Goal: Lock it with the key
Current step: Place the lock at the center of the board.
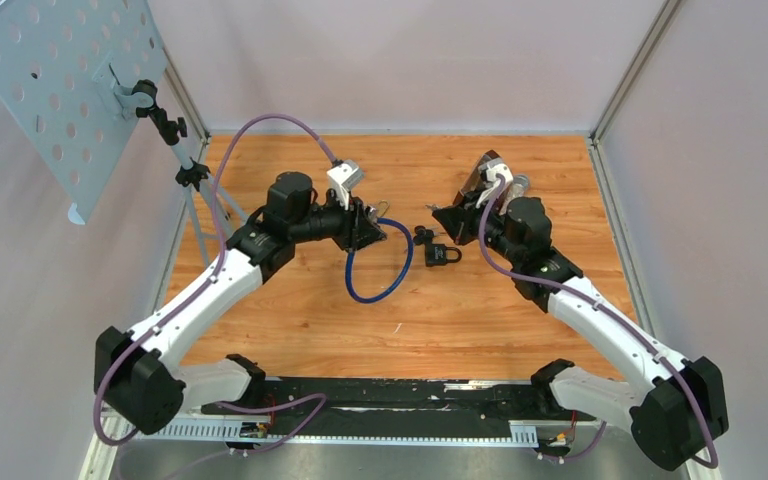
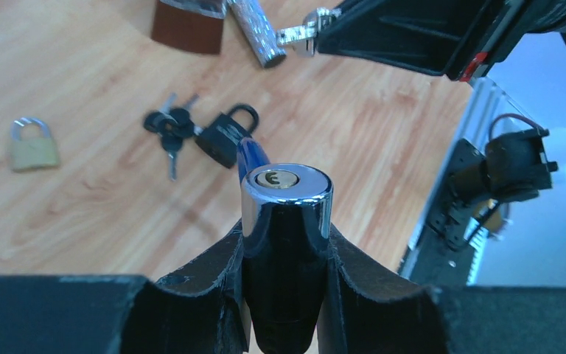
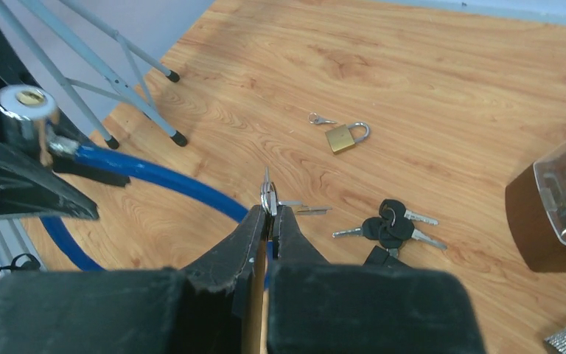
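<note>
My left gripper [image 2: 286, 243] is shut on the black body of a cable lock whose chrome cylinder [image 2: 286, 193] sticks up with its keyhole facing the camera. The lock's blue cable [image 1: 380, 268] loops over the table. My right gripper [image 3: 271, 215] is shut on a small silver key [image 3: 267, 193] with a ring, held above the wood. In the top view the right gripper [image 1: 440, 214] faces the left gripper [image 1: 370, 224] with a gap between them. The cylinder also shows in the right wrist view [image 3: 26, 110], far left of the key.
A black padlock [image 2: 225, 136] with a bunch of black-headed keys [image 2: 168, 125] lies between the arms. A brass padlock [image 3: 346, 136] with a tiny key lies further off. A brown box [image 3: 553, 214] and a silver cylinder [image 2: 256, 31] sit behind the right arm. A tripod [image 1: 195, 190] with a perforated plate stands at the left.
</note>
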`<state>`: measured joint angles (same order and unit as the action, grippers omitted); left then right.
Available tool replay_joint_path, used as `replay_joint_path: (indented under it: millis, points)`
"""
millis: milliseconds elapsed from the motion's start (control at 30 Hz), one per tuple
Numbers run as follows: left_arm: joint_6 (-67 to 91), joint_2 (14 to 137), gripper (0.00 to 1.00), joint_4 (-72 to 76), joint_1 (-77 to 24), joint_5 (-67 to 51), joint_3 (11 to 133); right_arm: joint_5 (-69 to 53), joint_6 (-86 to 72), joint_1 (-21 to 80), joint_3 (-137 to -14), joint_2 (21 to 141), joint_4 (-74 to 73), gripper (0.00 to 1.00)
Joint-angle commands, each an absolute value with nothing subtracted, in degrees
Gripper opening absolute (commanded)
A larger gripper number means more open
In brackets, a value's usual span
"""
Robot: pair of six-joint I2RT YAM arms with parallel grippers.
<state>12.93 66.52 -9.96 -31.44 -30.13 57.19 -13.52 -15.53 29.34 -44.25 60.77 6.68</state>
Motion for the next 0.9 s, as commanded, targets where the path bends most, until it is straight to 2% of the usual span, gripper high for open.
replay_joint_path:
  millis: [0,100,267,467,633,767,867]
  points:
    - [18.0,71.6,0.0,-11.6,-31.6,-39.3,58.6,-9.2,-19.3,30.9,-46.3,61.7,6.7,0.0]
    - [16.1,73.5,0.0,-13.0,-31.6,-43.3,55.0,-7.9,-20.0,32.5,-46.1,62.8,6.5,0.0]
    - [16.8,74.1,0.0,-14.1,-31.5,-40.0,51.8,-1.1,-19.9,37.6,-44.9,64.4,6.9,0.0]
    - [14.4,73.0,0.22,-18.5,-31.3,-19.9,50.5,-4.3,-21.2,41.5,-40.9,65.8,9.4,0.0]
    - [16.0,71.3,0.48,-19.5,-31.0,-9.2,49.8,-10.6,-20.8,43.0,-36.1,66.8,15.0,0.0]
    - [17.3,69.7,0.59,-19.6,-31.0,-5.8,48.8,-11.6,-20.4,44.5,-35.9,70.3,15.1,0.0]
    - [18.5,68.9,0.61,-20.4,-31.0,-2.6,47.9,-11.1,-20.7,45.9,-35.8,72.8,16.1,0.0]
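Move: The left hand holds the lock's silver barrel; the open patch of board it is being taken to lies about 6 cm to its left, roughly level and some 24 cm below. At table height, the black padlock is about 12 cm ahead and 15 right of this hand, the loose keys 18 ahead and 11 right, the brass padlock 26 ahead. From the right hand, holding a small key, that patch is 18 cm left and 2 back, the black padlock 9 ahead and 3 right. The left hand lowers the lock about 14 cm towards the open board, drawing back some 3 cm at first, then coming forward again and swinging about 7 cm left, its fingers tipping further down and turning counter-clockwise, and near the end they spread, one finger parting from the barrel. The right hand keeps its closed pinch on the small key and sinks about 12 cm alongside, also going left and back by 6 cm each, away from the black padlock and down beside the right edge of the blue cable loop. ##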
